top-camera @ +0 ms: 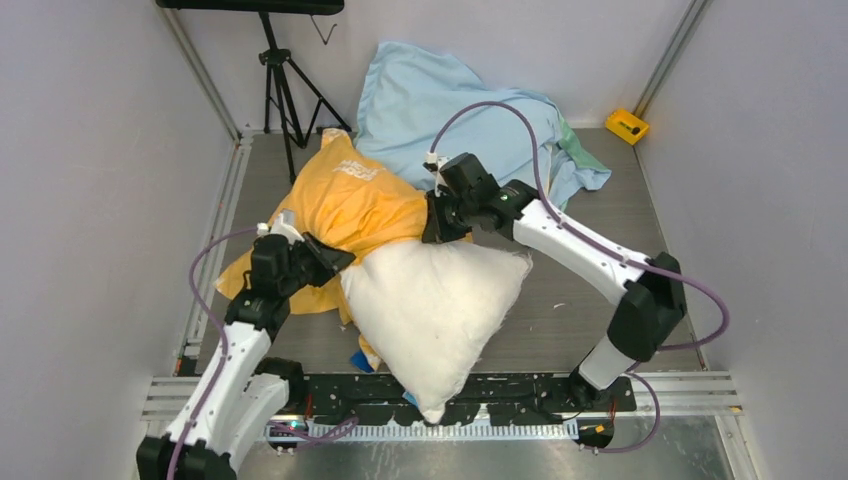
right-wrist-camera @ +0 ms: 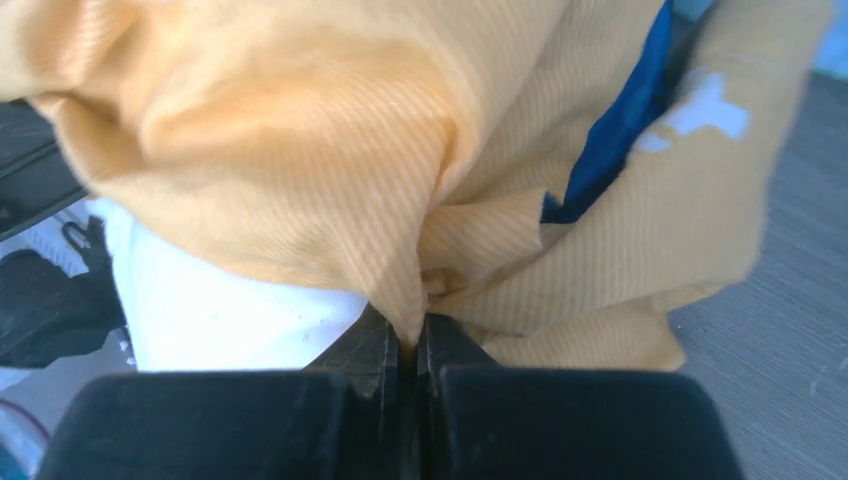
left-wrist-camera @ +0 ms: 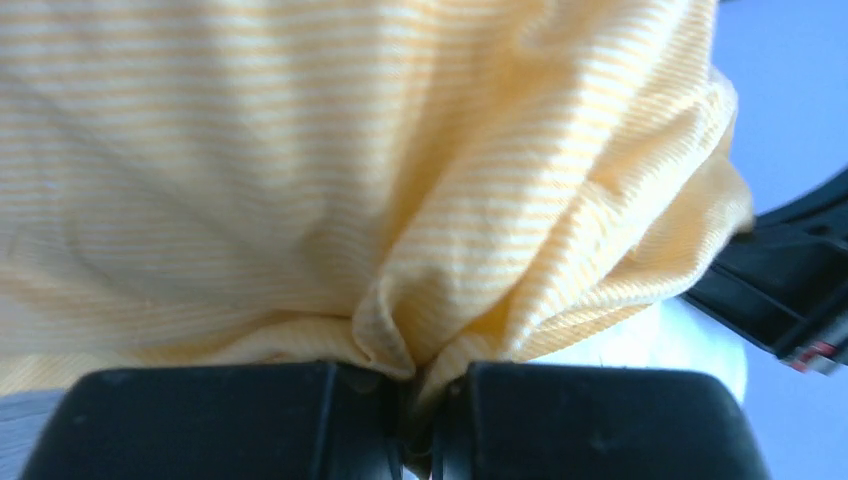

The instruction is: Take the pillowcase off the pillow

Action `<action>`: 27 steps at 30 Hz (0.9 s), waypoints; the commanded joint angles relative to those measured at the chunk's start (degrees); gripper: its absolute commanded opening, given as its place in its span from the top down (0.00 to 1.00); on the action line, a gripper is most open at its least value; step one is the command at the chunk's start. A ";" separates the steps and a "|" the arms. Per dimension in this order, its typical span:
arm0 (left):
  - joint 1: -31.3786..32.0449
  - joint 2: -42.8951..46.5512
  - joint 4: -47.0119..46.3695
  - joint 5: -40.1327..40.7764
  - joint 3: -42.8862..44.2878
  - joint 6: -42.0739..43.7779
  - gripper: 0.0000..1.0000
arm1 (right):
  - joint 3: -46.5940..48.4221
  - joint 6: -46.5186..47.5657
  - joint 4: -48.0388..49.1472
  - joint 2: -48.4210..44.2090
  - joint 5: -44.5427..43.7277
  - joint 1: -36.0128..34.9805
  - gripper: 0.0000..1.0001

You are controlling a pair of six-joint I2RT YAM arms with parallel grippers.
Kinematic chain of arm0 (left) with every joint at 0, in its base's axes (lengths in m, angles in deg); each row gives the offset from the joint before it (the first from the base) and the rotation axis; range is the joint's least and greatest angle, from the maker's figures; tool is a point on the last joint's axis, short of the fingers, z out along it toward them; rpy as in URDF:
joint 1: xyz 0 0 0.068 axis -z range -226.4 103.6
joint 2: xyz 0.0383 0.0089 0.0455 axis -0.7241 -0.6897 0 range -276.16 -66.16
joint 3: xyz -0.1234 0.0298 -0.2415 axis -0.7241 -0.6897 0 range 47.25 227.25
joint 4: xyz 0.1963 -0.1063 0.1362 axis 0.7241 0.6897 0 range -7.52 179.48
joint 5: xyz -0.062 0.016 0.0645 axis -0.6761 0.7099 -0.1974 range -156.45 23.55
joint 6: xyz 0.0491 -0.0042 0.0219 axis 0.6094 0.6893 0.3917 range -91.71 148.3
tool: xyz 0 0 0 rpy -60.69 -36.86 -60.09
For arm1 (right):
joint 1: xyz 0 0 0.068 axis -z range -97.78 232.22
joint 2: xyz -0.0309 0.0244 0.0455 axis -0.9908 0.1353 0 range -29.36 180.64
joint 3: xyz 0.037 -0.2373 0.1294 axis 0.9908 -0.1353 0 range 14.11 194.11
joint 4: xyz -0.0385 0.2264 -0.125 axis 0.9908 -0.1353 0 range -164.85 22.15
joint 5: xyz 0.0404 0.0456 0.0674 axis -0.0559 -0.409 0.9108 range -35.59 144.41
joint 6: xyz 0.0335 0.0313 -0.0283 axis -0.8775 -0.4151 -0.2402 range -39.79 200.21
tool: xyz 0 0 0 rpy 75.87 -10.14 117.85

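Note:
The orange-yellow pillowcase (top-camera: 350,205) lies bunched at the left middle of the table, still covering the far end of the white pillow (top-camera: 435,305), whose near part lies bare toward the front edge. My left gripper (top-camera: 325,262) is shut on a fold of the pillowcase (left-wrist-camera: 400,260) at its near left side. My right gripper (top-camera: 436,228) is shut on the pillowcase (right-wrist-camera: 300,150) at its right side, where blue inner edging (right-wrist-camera: 620,130) and a white printed mark (right-wrist-camera: 700,108) show. White pillow (right-wrist-camera: 240,315) shows under the fabric.
A pale light-blue cloth (top-camera: 450,110) is heaped at the back middle. A black tripod (top-camera: 285,85) stands at the back left and a small yellow box (top-camera: 627,125) at the back right. Walls close in both sides.

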 commanded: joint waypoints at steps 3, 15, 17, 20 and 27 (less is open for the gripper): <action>0.53 11.74 -4.72 4.79 6.18 7.49 1.00 | 5.04 0.70 1.62 -16.45 -9.90 -5.06 1.00; 0.72 -3.00 -10.32 0.38 28.19 15.51 1.00 | -6.52 -1.78 4.49 -26.94 -11.56 -9.44 1.00; 0.72 -3.79 -10.05 0.57 31.48 16.15 1.00 | -5.45 -1.24 4.07 -26.34 -11.56 -10.79 1.00; 0.72 -5.01 -9.91 -0.95 35.22 15.47 1.00 | -0.85 -0.26 2.48 -24.80 -13.39 -11.10 1.00; 1.08 -11.33 -9.87 -6.90 30.99 9.45 1.00 | 3.04 -0.79 -2.50 -27.29 -32.75 -10.76 1.00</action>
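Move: Each hand already grips an edge of the pillowcase's mouth. The middle of the bare white pillow lies about 12 cm back, 19 cm right and perhaps 8 cm below the left hand, and some 17 cm straight back from the right. The pillowcase's bulk sits roughly 12 cm ahead and 3 cm left of the left hand. Beyond the right hand, the light-blue cloth lies about 22 cm ahead and 6 cm right. Keeping both pinches shut on the pillowcase's mouth, the two hands hoist it together. The left rises about 20 cm, drifting a little forward; the right climbs some 13 cm while easing back and right, dips slightly, then lifts again to end 15 cm up. Both wrists tip their fingertips upward by roughly 25 degrees. ##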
